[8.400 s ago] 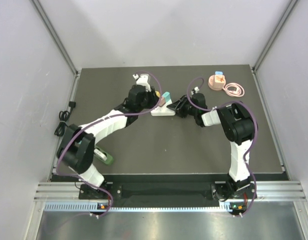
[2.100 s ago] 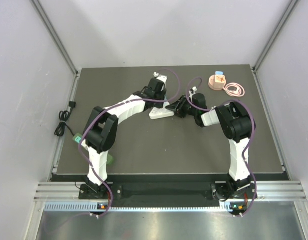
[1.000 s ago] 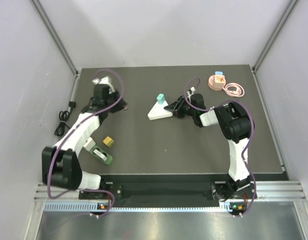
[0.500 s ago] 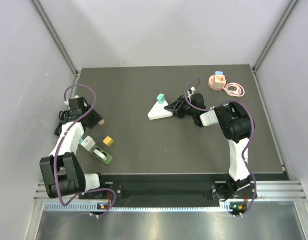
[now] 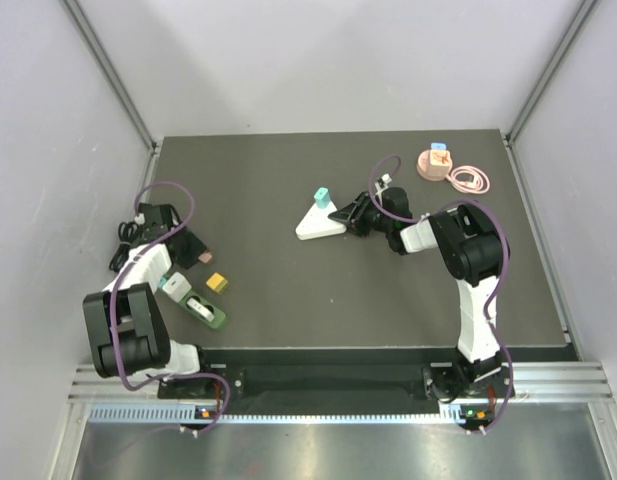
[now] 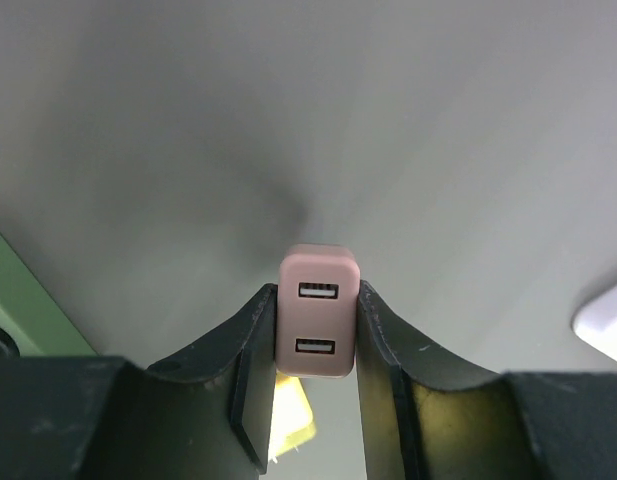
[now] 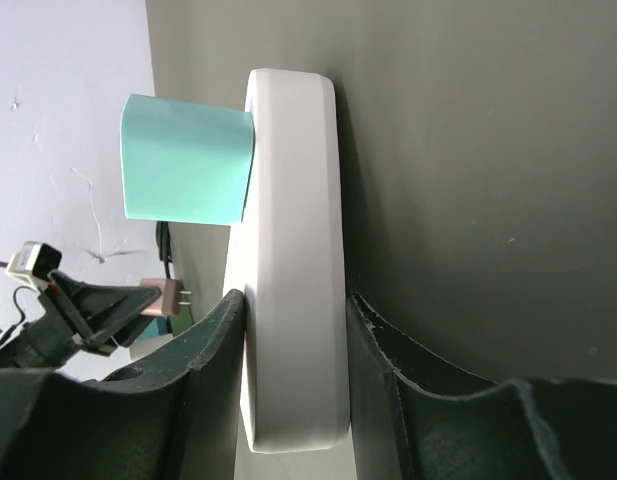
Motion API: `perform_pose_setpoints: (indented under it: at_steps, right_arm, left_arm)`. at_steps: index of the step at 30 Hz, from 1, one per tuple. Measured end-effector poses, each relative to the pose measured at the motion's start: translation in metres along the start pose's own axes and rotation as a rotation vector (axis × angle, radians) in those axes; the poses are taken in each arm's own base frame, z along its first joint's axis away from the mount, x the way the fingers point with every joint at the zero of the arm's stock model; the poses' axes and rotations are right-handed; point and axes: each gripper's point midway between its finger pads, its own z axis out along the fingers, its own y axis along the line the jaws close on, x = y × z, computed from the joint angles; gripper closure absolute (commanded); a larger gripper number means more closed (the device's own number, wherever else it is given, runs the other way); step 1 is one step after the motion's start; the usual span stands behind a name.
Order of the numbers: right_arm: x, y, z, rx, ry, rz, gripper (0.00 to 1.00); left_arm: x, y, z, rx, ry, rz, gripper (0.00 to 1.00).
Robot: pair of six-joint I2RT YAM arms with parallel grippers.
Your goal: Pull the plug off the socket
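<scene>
The pink plug [image 6: 319, 322], with two USB slots on its face, is clamped between my left gripper's [image 6: 316, 300] fingers, free of the socket. In the top view this left gripper [image 5: 193, 250] hangs near the table's left edge with the pink plug [image 5: 204, 257] at its tip. The white triangular socket [image 5: 318, 226] lies mid-table, and a teal plug [image 5: 320, 196] stands in it. My right gripper [image 5: 346, 215] is shut on the socket's right corner. In the right wrist view its fingers [image 7: 293, 300] squeeze the white socket [image 7: 293, 250], the teal plug [image 7: 186, 160] sticking out on the left.
A yellow block [image 5: 217, 283] and a green holder [image 5: 200, 310] lie near the left gripper. A pink round stand [image 5: 435, 163] and a coiled pink cable [image 5: 470, 180] sit at the back right. A black cable [image 5: 123, 245] hangs outside the left edge.
The left arm swung the pink plug from the socket at mid-table toward the left edge, beside the yellow block. The right gripper and the socket have not moved.
</scene>
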Motion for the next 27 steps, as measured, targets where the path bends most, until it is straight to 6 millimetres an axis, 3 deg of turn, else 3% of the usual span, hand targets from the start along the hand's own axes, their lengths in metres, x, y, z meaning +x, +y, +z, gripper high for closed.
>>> perform_pose_setpoints:
  at_steps: [7,10,17,22,27]
  right_arm:
    - [0.0,0.0,0.0,0.0,0.0,0.0,1.0]
    - [0.0,0.0,0.0,0.0,0.0,0.001,1.0]
    - [0.0,0.0,0.0,0.0,0.001,0.001,1.0]
    - [0.0,0.0,0.0,0.0,0.001,0.001,1.0]
    - [0.0,0.0,0.0,0.0,0.001,0.001,1.0]
  left_arm:
    - [-0.001,0.007,0.007,-0.022,-0.005,-0.001,0.96]
    - [-0.003,0.01,0.011,-0.033,-0.01,0.006,0.65]
    - [-0.004,0.014,0.014,-0.044,-0.005,0.019,0.29]
    - [-0.016,0.006,-0.004,-0.032,-0.044,0.043,0.24]
    - [-0.054,-0.033,-0.048,0.094,-0.179,0.078,0.28]
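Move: My left hand holds the pink plug just above bare table. Its spot to be set down is about 2 cm below and 1 cm to the left. The yellow plug lies roughly 5 cm back and 3 cm right, 2 cm below. The white plug on the green strip is about 6 cm back and 6 cm left. From my right hand, that set-down spot is some 30 cm left, 9 cm back and slightly below. I ease the pink plug down about 1.5 cm with my left hand, drifting as far to the left, and open the fingers wide to let go of it beside the yellow plug. Then I lift straight off, quickening to some 9 cm up and a little forward, the fingers tipping up about 10 degrees. My right hand stays still, keeping its pinch on the white socket's corner. ##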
